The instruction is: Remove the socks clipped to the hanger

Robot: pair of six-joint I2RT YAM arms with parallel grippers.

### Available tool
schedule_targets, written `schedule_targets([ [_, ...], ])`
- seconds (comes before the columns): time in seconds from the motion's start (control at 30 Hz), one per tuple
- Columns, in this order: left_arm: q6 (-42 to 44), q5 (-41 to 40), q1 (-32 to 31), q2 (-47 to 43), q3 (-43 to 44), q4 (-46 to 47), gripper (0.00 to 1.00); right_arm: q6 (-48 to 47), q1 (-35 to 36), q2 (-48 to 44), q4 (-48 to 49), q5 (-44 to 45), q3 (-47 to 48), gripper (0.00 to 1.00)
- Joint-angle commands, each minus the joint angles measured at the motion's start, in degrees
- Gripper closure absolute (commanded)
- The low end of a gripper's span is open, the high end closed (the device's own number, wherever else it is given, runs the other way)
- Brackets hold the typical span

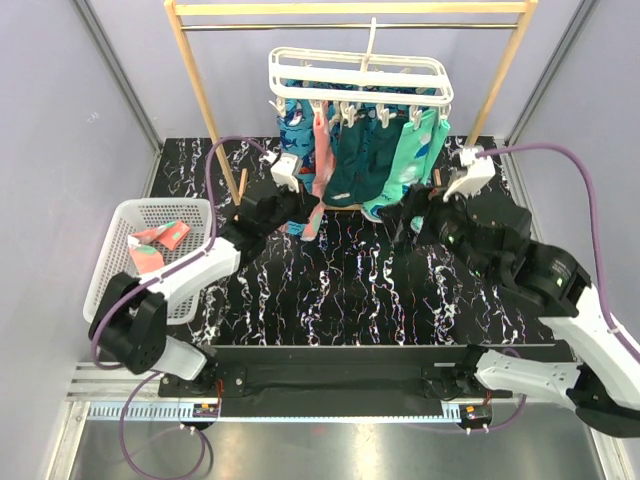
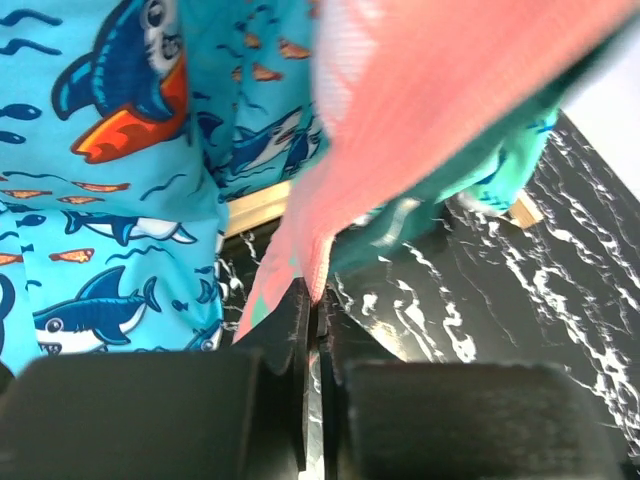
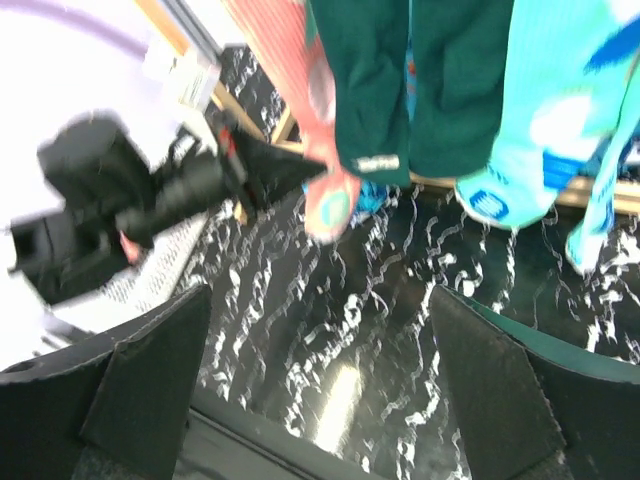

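Observation:
The white hanger (image 1: 360,72) hangs from the metal rod, with socks clipped under it: bright blue shark-print (image 1: 293,125), coral-pink (image 1: 321,165), dark teal (image 1: 355,165) and mint-green (image 1: 418,148). My left gripper (image 1: 306,208) is shut on the lower part of the coral-pink sock (image 2: 420,100), pinched at the jaw tips (image 2: 316,298); the blue shark sock (image 2: 100,150) hangs just left of it. My right gripper (image 1: 408,215) stands open below the mint-green sock (image 3: 560,110) and dark teal sock (image 3: 410,80), with nothing between its fingers (image 3: 318,300).
A white mesh basket (image 1: 110,250) at the left holds coral and mint fabric (image 1: 160,240). The wooden stand's posts (image 1: 200,95) rise at the back of the black marbled table (image 1: 350,290). Grey walls close in both sides.

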Motion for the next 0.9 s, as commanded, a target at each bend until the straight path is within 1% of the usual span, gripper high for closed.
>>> schedule_targets([
  [0.0, 0.7, -6.0, -2.5, -7.4, -1.2, 3.1, 1.0, 0.7, 0.4, 3.5, -0.2, 4.2, 6.1, 0.04],
  [0.03, 1.0, -6.5, -4.2, -8.5, -1.7, 2.8, 1.0, -0.2, 0.4, 5.5, 1.0, 4.7, 8.3, 0.05],
  [0.1, 1.4, -10.0, -5.8, -11.3, -2.9, 1.3, 1.0, -1.1, 0.3, 8.0, 2.5, 6.0, 11.0, 0.07],
  [0.27, 2.2, -16.5, -12.0, -16.6, -5.3, -0.9, 1.0, -4.9, 0.4, 18.6, 5.1, 7.6, 22.2, 0.15],
  [0.4, 3.2, -21.4, -15.9, -18.0, -6.5, -2.3, 1.0, -7.1, 0.3, 26.1, 7.1, 6.9, 29.6, 0.24],
  [0.53, 3.7, -26.3, -18.8, -19.0, -7.6, -3.4, 1.0, -10.3, 0.3, 33.8, 8.5, 9.1, 37.5, 0.28],
  [0.6, 4.0, -28.7, -20.3, -19.7, -8.0, -3.4, 1.0, -12.7, 0.3, 36.6, 10.1, 8.9, 39.2, 0.32],
  [0.7, 5.1, -32.2, -22.4, -20.2, -8.1, -3.4, 1.0, -13.5, 0.4, 39.6, 9.6, 9.8, 42.8, 0.34],
  [0.87, 6.0, -36.1, -25.3, -19.1, -7.2, -4.5, 1.0, -14.3, 0.4, 41.1, 10.4, 10.9, 43.3, 0.34],
])
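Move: The clip holding the coral sock's top is about 18 cm ahead of the open right hand, 13 cm to its left and 9 cm above. From the right hand, the dark green socks hang some 17 cm ahead and 4 cm left, the mint sock 17 cm ahead and 3 cm right; the shark cloth is 5 cm beyond the clip and 3 cm left of it. From the left hand, already pinching the sock low down, the clip is about 3 cm ahead and 22 cm up. Keeping its pinch on the lower coral sock, the left hand draws it back towards the robot about 11 cm, rising some 6 cm and then sinking half of that. Meanwhile the right hand sweeps about 13 cm forward and 12 cm left, rising 7 cm towards the sock's clip, tipping its fingers up about 10 degrees and narrowing its wide-open fingers to two thirds. ##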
